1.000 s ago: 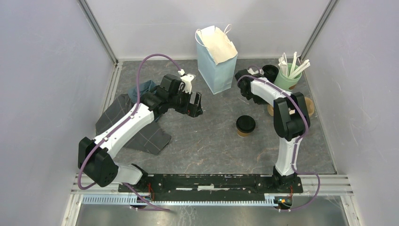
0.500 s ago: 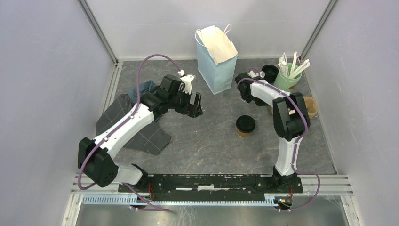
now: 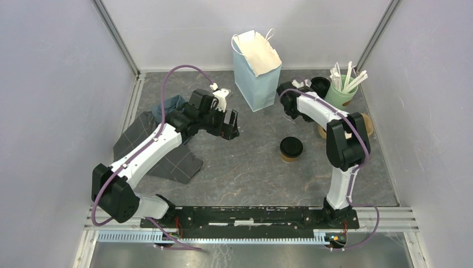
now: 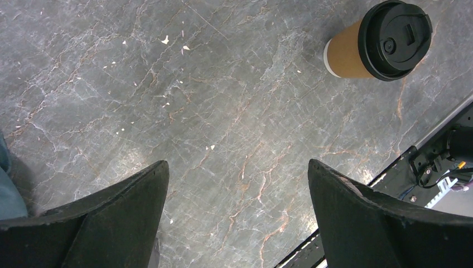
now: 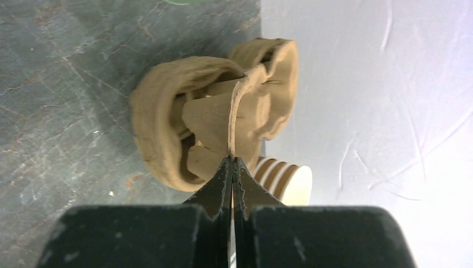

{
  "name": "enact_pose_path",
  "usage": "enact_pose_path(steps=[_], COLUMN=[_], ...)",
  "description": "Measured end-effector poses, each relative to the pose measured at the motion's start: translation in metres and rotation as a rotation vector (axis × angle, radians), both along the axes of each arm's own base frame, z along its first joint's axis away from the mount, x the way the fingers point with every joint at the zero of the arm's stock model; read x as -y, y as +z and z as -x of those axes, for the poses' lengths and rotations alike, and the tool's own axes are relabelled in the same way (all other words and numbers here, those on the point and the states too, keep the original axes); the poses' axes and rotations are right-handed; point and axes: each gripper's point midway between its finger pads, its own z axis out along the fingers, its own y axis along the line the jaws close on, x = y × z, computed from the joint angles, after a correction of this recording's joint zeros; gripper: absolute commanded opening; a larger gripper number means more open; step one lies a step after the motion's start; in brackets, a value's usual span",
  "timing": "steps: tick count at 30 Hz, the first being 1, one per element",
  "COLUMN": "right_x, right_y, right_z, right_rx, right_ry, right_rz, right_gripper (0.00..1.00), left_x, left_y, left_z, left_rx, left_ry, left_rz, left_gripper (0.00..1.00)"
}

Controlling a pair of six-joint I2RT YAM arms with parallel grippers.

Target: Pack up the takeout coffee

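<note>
The takeout coffee [image 3: 290, 148], a kraft paper cup with a black lid [image 4: 395, 38], stands upright mid-table between the arms. My left gripper [image 4: 237, 184] hangs open over bare table, left of the cup [image 3: 230, 124], with nothing between its fingers. My right gripper [image 5: 232, 160] is shut on a thin upright ridge of the brown pulp cup carrier [image 5: 167, 128] near the right wall. In the top view the right forearm hides those fingers, and only bits of the carrier [image 3: 322, 132] show.
A pale blue paper bag [image 3: 255, 70] stands open at the back centre. A green holder with white cutlery [image 3: 341, 92] sits back right. A stack of lidless paper cups [image 5: 287, 181] lies in front of the carrier. A grey cloth [image 3: 153, 148] lies under the left arm.
The right jaws have closed onto the carrier's ridge, and the right wrist has shifted slightly toward the back. The left arm and the coffee have stayed put.
</note>
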Motion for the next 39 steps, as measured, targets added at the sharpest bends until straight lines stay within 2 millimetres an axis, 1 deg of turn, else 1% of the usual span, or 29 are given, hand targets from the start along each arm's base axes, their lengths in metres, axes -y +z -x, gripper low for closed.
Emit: enact_pose_path(steps=[5,8,11,15,18,23,24,30,32,36,39], right_x=[0.003,0.005,0.007,0.009,0.013,0.015,0.01,-0.023,-0.027,-0.022,-0.019], right_y=[0.044,0.066,0.082,0.095,0.096,0.08,0.078,0.066,0.068,0.08,0.081], right_z=[-0.003,-0.005,-0.003,0.0,0.004,0.017,0.019,0.012,0.012,0.013,0.013], right_rx=[0.044,0.078,0.097,0.103,0.09,-0.005,-0.017,-0.042,-0.044,-0.018,0.001], right_ry=[0.025,0.031,0.042,0.06,0.064,0.1,0.114,0.197,0.207,0.184,0.164], right_rz=[0.024,0.039,0.04,0.041,0.079,0.194,0.202,0.225,0.256,0.323,0.352], right_gripper=[0.0,0.0,0.0,0.0,0.0,0.0,0.0,0.0,0.0,0.0,0.0], left_x=[0.0,0.0,0.0,0.001,0.002,0.002,0.002,0.002,0.002,0.002,0.002], left_y=[0.0,0.0,0.0,0.001,0.001,0.001,0.0,-0.001,-0.001,-0.001,-0.001], left_z=[0.0,0.0,0.0,0.001,0.001,0.001,0.001,0.002,0.002,0.001,0.001], left_rx=[-0.001,-0.001,-0.002,-0.004,-0.004,-0.004,-0.005,-0.008,-0.008,-0.008,-0.008], left_ry=[-0.001,-0.001,-0.001,-0.009,-0.011,-0.012,-0.013,-0.014,-0.014,-0.013,-0.012], left_rz=[0.0,0.001,0.003,0.011,0.014,0.015,0.015,0.015,0.015,0.015,0.015], left_gripper=[1.0,1.0,1.0,1.0,1.0,1.0,1.0,1.0,1.0,1.0,1.0])
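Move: The right hand already pinches the edge of the brown carrier, whose middle is some 4 cm back, 2 cm right and 4 cm below; the lidded coffee cup stands about 16 cm back, 18 cm left and 4 cm below. The green tub is roughly 6 cm ahead, 1 cm left, and the stacked cups 12 cm back, 3 cm right, each about 5 cm lower. From the left hand, the coffee cup is about 6 cm back, 19 cm right and 11 cm below. Keeping its shut fingers on the carrier's edge, the right hand hoists it almost straight up by about 9.5 cm in front of the green tub. It then sinks some 3 cm, swings about 4 cm left and rises slightly again, finishing about 8 cm above its start while the fingers tilt up towards level by some 20 degrees and turn a little counter-clockwise. ##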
